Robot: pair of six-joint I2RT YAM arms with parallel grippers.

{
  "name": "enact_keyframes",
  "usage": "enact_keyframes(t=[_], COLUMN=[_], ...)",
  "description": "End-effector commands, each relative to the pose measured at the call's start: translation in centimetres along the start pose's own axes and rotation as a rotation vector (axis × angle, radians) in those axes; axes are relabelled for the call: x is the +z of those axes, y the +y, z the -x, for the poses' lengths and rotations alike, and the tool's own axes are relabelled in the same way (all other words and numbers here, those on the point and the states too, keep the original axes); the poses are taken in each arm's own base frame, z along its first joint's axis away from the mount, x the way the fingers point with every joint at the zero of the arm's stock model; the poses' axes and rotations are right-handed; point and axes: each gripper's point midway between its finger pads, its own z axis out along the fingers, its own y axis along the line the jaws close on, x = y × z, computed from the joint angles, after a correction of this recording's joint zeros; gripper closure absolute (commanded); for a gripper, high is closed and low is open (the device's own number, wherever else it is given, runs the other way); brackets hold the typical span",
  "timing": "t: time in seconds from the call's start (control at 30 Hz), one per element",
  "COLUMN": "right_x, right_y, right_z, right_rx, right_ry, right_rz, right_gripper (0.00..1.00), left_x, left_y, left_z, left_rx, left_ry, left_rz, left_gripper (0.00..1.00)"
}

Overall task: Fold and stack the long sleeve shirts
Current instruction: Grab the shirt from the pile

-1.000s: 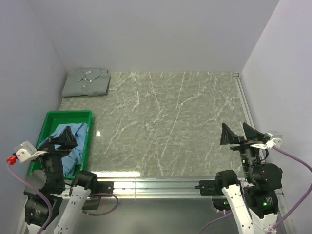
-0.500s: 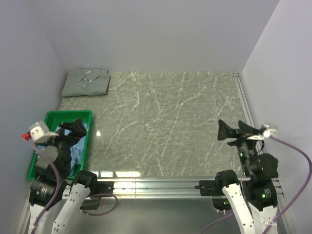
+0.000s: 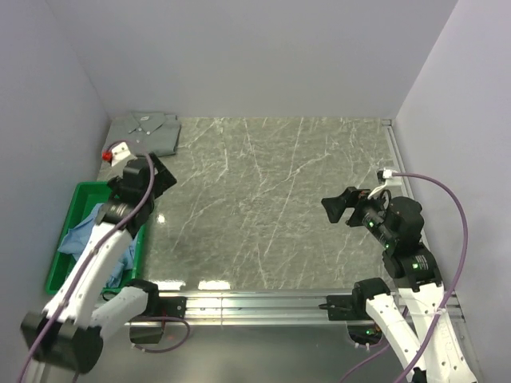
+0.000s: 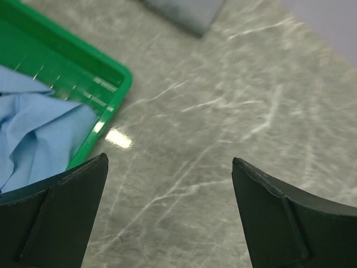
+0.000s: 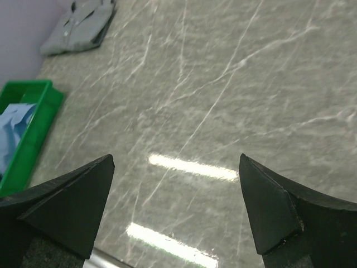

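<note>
The pale grey-green long sleeve shirt (image 3: 153, 131) lies folded at the table's back left corner; it also shows in the wrist views (image 4: 184, 11) (image 5: 78, 25). The light blue long sleeve shirt (image 3: 84, 235) lies crumpled in the green tray (image 3: 57, 267) at the left (image 4: 33, 134) (image 5: 11, 128). My left gripper (image 3: 160, 179) hangs open over the table beside the tray's far right corner, nothing between its fingers (image 4: 168, 160). Over the right side of the table my right gripper (image 3: 339, 207) is open and empty too (image 5: 176, 158).
The green tray (image 4: 106, 84) sits along the left wall near the front edge (image 5: 33, 134). Grey walls close in the left, back and right. A metal rail (image 3: 255, 307) runs along the near edge by the arm bases. The marble table top (image 3: 271, 199) spreads between the arms.
The left arm has swung from over the tray toward the back right. The right arm has reached forward and left over the table. Both grippers stayed open.
</note>
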Motion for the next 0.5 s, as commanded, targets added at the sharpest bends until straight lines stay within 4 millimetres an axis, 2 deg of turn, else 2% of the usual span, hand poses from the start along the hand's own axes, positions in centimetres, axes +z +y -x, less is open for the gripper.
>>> enact_keyframes(t=[0.0, 0.03, 0.07, 0.1, 0.2, 0.33, 0.47], right_x=[-0.5, -0.4, -0.4, -0.3, -0.3, -0.1, 0.0], right_y=[2.4, 2.5, 2.6, 2.6, 2.6, 2.6, 2.9], right_z=[0.8, 0.6, 0.4, 0.2, -0.4, -1.2, -1.8], right_rx=[0.025, 0.030, 0.033, 0.040, 0.047, 0.057, 0.050], right_ry=[0.014, 0.026, 0.037, 0.046, 0.067, 0.088, 0.106], right_rz=[0.107, 0.111, 0.118, 0.117, 0.127, 0.135, 0.144], right_gripper=[0.00, 0.00, 0.00, 0.00, 0.00, 0.00, 0.00], left_x=[2.6, 3.6, 4.4, 5.2, 5.5, 5.2, 6.0], left_y=[0.5, 2.5, 3.5, 6.5, 11.4, 15.4, 19.0], left_z=[0.6, 1.1, 0.8, 1.5, 1.8, 2.0, 0.3], left_rx=[-0.069, -0.118, -0.148, -0.212, -0.264, -0.267, -0.323], left_ry=[0.018, 0.013, 0.033, 0.018, -0.011, -0.044, -0.008], left_rz=[0.082, 0.148, 0.176, 0.257, 0.421, 0.568, 0.656], left_gripper=[0.01, 0.01, 0.01, 0.01, 0.01, 0.01, 0.01])
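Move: The blue shirt lies crumpled in the green bin, its middle about 20 cm to the left of my left hand, some 8 cm back and 20 cm below. The bin's own middle is some 23 cm left and 7 cm back. The folded grey shirt lies about 30 cm ahead and 19 cm left. From my right hand the blue shirt is roughly 68 cm to the left, nearly level fore and aft. I drop my left hand steeply at first, then sweep it about 16 cm left over the green bin towards the blue shirt, ending some 7 cm lower and slightly farther back. On the way I turn it about 35 degrees counter-clockwise and tip it a little further down, fingers wide open and touching nothing yet. My right hand, open and empty, drifts a couple of centimetres left. ##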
